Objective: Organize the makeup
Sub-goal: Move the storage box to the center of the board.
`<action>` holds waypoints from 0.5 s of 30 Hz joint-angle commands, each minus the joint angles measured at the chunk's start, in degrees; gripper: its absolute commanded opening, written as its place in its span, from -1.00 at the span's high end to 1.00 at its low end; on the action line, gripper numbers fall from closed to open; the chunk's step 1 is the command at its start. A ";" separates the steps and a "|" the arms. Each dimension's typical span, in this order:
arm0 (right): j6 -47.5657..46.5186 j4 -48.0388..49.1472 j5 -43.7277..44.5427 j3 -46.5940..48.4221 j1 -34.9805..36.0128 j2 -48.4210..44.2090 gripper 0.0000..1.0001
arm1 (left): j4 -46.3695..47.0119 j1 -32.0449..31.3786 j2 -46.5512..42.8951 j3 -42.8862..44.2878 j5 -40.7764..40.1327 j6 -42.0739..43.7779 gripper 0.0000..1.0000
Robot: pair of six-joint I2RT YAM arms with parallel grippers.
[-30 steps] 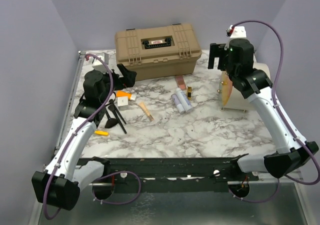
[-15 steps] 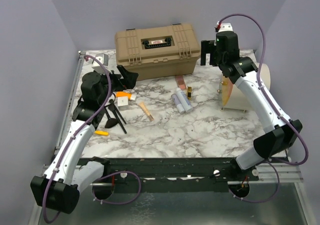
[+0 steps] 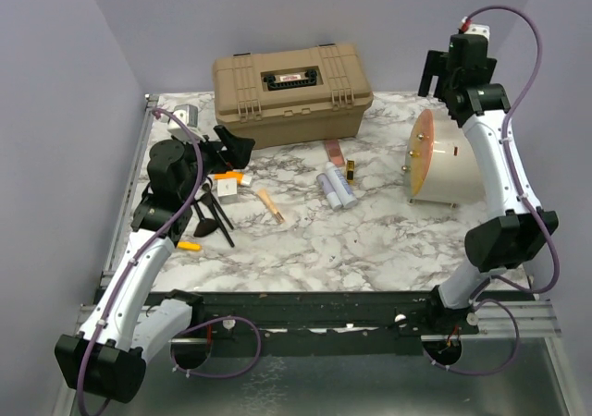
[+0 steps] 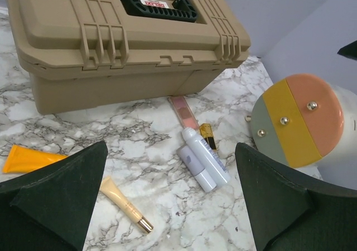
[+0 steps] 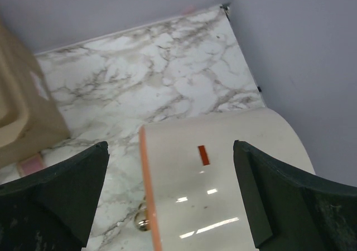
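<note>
The makeup lies loose on the marble table (image 3: 370, 240). Black brushes (image 3: 215, 214), an orange tube (image 3: 228, 176) and a yellow pencil (image 3: 188, 245) are at the left. A tan tube with a gold cap (image 3: 270, 205) and two pale tubes (image 3: 335, 187) lie in the middle, with a rose-gold stick (image 3: 333, 150) behind them. My left gripper (image 3: 233, 148) is open and empty, hovering above the orange tube (image 4: 28, 157) and facing the tan tube (image 4: 124, 203) and pale tubes (image 4: 206, 157). My right gripper (image 3: 439, 76) is open and empty, high above the drawer box.
The big tan hard case (image 3: 291, 92) stands shut at the back centre. The cream-and-orange round drawer box stands at the right, below my right gripper (image 5: 170, 201). A small white box (image 3: 227, 188) sits beside the orange tube.
My right arm has swung from beside the case's right end to the back right corner and come down slightly above the drawer box. My left arm has shifted slightly. No makeup has moved.
</note>
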 commanded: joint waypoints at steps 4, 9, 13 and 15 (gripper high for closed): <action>4.71 -4.45 -4.98 -2.41 -6.26 0.54 -1.00 | 0.60 0.21 -1.96 -1.64 1.51 -1.47 -0.98; 1.05 -3.44 -13.99 -5.22 -6.82 0.31 -1.00 | 0.58 0.10 -0.83 -1.35 1.90 -1.72 -0.98; -1.42 -5.03 -19.92 -5.63 -6.82 1.16 -1.00 | 0.65 0.22 0.31 -0.84 2.49 -2.28 -0.98; -2.46 -5.25 -23.04 -6.81 -6.82 0.80 -1.00 | 0.67 0.19 0.53 -0.84 1.97 -2.92 -0.98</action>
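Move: The storage box, the white drum with coloured drawers, has its middle roughly 7 cm back from the right gripper, 3 cm to its right and 22 cm below. The little gold-and-black tube lies about 22 cm left and 4 cm back, the white bottles some 24 cm left and 8 cm back, both around 33 cm down. From the left gripper the storage box is about 48 cm right, 8 cm ahead and 20 cm below. Lower the open right gripper about 6 cm towards the top of the storage box, at its far side. Swing it some 4 cm right on the way down, then back left for most of that. Tip the fingers about 10 degrees further down, let the hand's left side rise a little, and turn it counter-clockwise at the end; keep the fingers wide open. ##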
